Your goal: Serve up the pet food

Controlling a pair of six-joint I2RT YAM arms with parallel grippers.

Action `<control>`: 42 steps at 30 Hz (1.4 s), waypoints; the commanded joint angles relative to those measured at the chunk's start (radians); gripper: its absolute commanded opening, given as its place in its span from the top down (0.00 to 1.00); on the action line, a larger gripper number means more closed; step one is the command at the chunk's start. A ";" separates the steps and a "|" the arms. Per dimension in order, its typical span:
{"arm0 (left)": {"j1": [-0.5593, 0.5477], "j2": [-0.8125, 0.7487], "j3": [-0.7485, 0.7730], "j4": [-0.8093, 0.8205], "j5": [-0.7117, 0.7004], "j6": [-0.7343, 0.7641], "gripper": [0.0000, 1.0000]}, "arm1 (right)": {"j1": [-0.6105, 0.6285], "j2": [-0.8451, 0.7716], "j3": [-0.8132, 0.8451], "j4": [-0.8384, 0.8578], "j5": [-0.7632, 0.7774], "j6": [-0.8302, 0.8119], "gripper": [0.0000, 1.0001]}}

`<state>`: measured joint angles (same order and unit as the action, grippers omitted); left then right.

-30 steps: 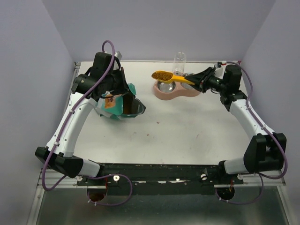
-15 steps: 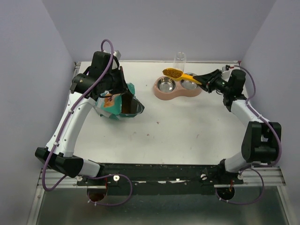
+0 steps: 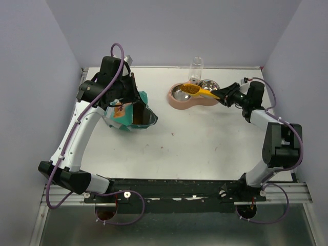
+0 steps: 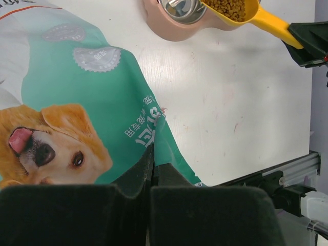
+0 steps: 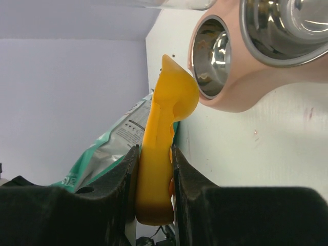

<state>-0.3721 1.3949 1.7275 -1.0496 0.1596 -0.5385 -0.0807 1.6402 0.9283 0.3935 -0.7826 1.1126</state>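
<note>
The pet food (image 3: 190,89) is a heap of brown kibble lying in the head of a yellow scoop (image 3: 204,93). My right gripper (image 3: 224,96) is shut on the scoop's handle (image 5: 156,169). The scoop head hangs low over the pink double-bowl feeder (image 3: 177,102), at the right rim of its left steel bowl (image 3: 180,93). In the left wrist view the kibble (image 4: 228,7) still fills the scoop (image 4: 266,20). My left gripper (image 4: 152,171) is shut on the edge of the teal dog-food bag (image 4: 77,92), which it holds upright and open at the left (image 3: 122,117).
A clear bottle (image 3: 196,68) stands behind the feeder by the back wall. The feeder's right steel bowl (image 3: 208,84) lies under the scoop handle. Lavender walls close in the white table (image 3: 205,143) on three sides. A black rail (image 3: 169,187) runs along the near edge.
My right arm has swung the loaded scoop to the right and brought it down close over the feeder, its elbow folding toward the right wall. The left arm and the bag have stayed put.
</note>
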 commanded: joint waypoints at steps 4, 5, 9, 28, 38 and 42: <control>-0.001 -0.059 0.055 0.065 0.074 -0.021 1.00 | -0.011 0.072 0.043 -0.015 -0.015 -0.083 0.99; -0.001 -0.059 0.055 0.065 0.074 -0.021 1.00 | -0.011 0.078 0.049 -0.028 -0.011 -0.088 0.99; -0.001 -0.054 0.058 0.068 0.075 -0.021 1.00 | -0.011 0.101 0.087 -0.088 0.017 -0.132 0.99; 0.007 -0.057 0.049 0.076 0.078 -0.023 1.00 | -0.008 0.175 0.311 -0.456 0.120 -0.298 0.99; 0.007 -0.063 0.034 0.094 0.084 -0.037 1.00 | 0.027 0.205 0.440 -0.634 0.172 -0.385 0.99; 0.007 -0.066 0.030 0.097 0.083 -0.037 1.00 | 0.044 0.213 0.469 -0.677 0.203 -0.418 0.99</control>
<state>-0.3656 1.3949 1.7271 -1.0489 0.1692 -0.5400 -0.0532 1.8278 1.3579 -0.1844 -0.6437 0.7555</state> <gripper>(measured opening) 0.008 0.325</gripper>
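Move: The left steel bowl, still empty, lies about 16 cm to the left of my right hand, 10 cm ahead and 12 cm below; the filled scoop I hold already reaches out over it. The right bowl is about 5 cm left and 11 cm ahead of that hand, and the clear bottle some 10 cm left and 19 cm ahead. From my left hand, the left bowl is roughly 20 cm ahead, 19 cm right and well below. I tip the heaped yellow scoop into the left bowl with my right hand: first a quick sink of nearly 4 cm, then about 4.5 cm forward with a slight drift right and a small rise. All the while the wrist turns, some 20 degrees by the end, so that the scoop's far end dips. My right fingers keep their grip on the handle; my left hand stays still, keeping its pinch on the food bag. ##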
